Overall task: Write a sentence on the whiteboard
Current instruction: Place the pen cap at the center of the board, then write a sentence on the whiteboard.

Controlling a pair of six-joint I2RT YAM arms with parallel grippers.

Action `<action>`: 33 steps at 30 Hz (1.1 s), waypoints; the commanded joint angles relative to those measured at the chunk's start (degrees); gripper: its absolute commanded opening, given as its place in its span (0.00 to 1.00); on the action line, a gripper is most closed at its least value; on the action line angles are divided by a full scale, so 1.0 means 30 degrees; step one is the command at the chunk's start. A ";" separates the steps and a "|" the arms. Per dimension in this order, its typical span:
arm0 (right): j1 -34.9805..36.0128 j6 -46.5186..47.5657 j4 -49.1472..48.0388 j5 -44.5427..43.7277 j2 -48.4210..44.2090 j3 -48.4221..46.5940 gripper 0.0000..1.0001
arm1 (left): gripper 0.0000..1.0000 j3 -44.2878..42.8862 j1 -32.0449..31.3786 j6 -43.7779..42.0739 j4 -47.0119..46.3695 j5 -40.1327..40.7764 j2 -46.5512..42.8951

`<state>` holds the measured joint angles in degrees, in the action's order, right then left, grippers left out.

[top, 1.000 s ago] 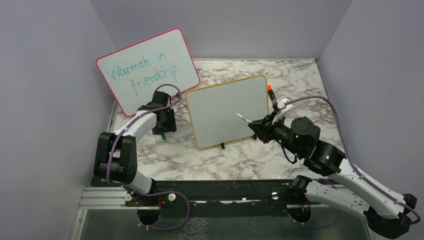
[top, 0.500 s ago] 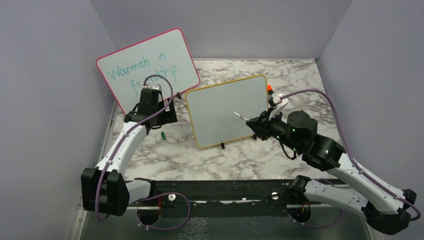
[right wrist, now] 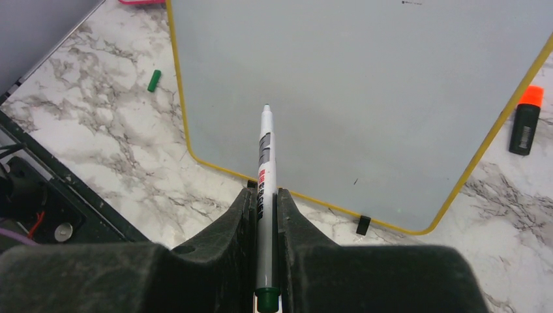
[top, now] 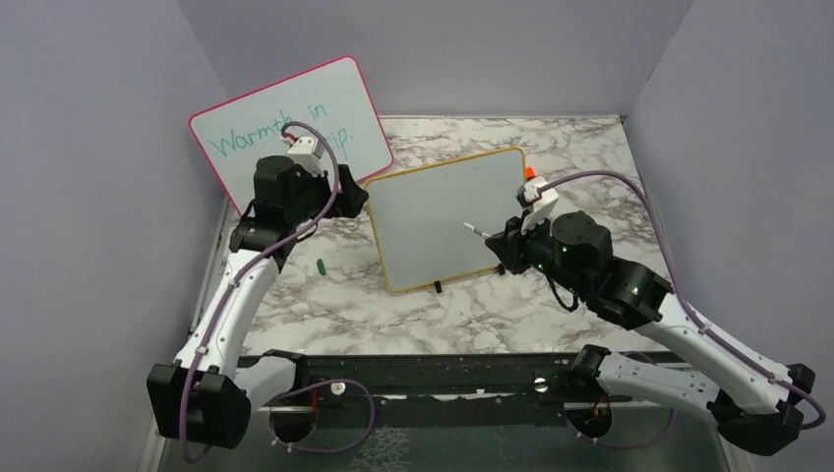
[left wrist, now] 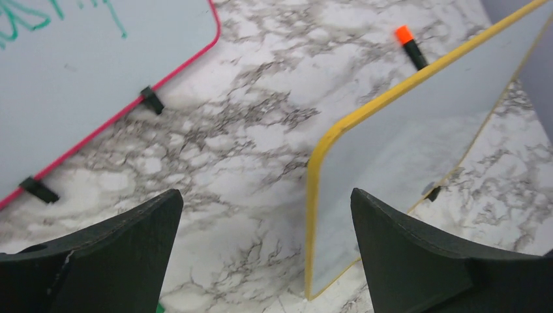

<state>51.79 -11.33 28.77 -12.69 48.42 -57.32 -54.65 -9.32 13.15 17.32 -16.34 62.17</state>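
Observation:
The yellow-framed whiteboard (top: 447,221) stands tilted on small black feet at the table's middle. Its face (right wrist: 365,85) is blank, with no sentence in view. My right gripper (right wrist: 264,192) is shut on a white marker (right wrist: 264,163) with a green end. The uncapped tip points at the board's lower middle, and I cannot tell if it touches. In the top view the marker (top: 477,231) juts left from the right gripper (top: 502,246). My left gripper (left wrist: 266,193) is open wide and empty. It hovers above the board's left edge (left wrist: 316,195).
A green marker cap (top: 321,265) lies on the marble left of the board. An orange-capped marker (top: 530,174) lies behind the board's right corner. The pink-framed whiteboard (top: 295,128) with teal writing leans at the back left. Grey walls enclose the table.
The left gripper opened wide, left the green cap on the table, and rose toward the back right. The right arm turned slightly with the marker.

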 commanded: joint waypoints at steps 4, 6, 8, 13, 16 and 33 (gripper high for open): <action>0.0085 0.0651 -0.0031 -0.1988 -0.0317 -0.0588 0.01 | 0.98 -0.1642 0.0119 -0.0507 -0.3492 -0.4930 0.1295; 0.0080 0.0915 -0.0255 -0.2180 -0.0375 -0.0532 0.00 | 0.97 -0.2032 0.0119 -0.0645 -0.3490 -0.5176 0.1866; 0.0080 0.1161 -0.0458 -0.1993 -0.0296 -0.0538 0.00 | 0.96 -0.2395 0.0145 -0.0771 -0.3616 -0.6104 0.2414; 0.0080 0.2096 -0.1408 -0.0705 -0.0222 -0.0095 0.01 | 0.85 -0.2746 0.0358 -0.0898 -0.4674 -0.8983 0.3681; 0.0081 0.2535 -0.1578 -0.0542 0.0000 0.0085 0.01 | 0.79 -0.3198 0.0729 -0.1242 -0.4557 -1.0493 0.4370; 0.0081 0.3602 -0.3272 0.0889 0.1204 0.0239 0.00 | 0.27 -0.2812 0.1378 -0.0616 -0.6637 -1.5621 0.6630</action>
<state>51.79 -1.85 22.17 -12.10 51.42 -56.14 -62.43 -5.76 10.35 1.72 -57.39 81.69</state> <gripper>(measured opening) 0.173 0.358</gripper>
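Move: The yellow-framed board's upper-left corner is about 8 cm right of the left hand, 2 cm ahead and about level. From that hand the green pen cap lies 20 cm below, 4 cm back and 6 cm left; the red-framed board's middle is some 18 cm ahead, 14 cm left and 10 cm lower. The right hand holds the pen, the yellow-framed board's centre about 10 cm ahead, 10 cm left and 14 cm below. Left hand goes about 7 cm right, turning some 35° clockwise, fingers closing partway around the yellow-framed board's upper-left corner. ##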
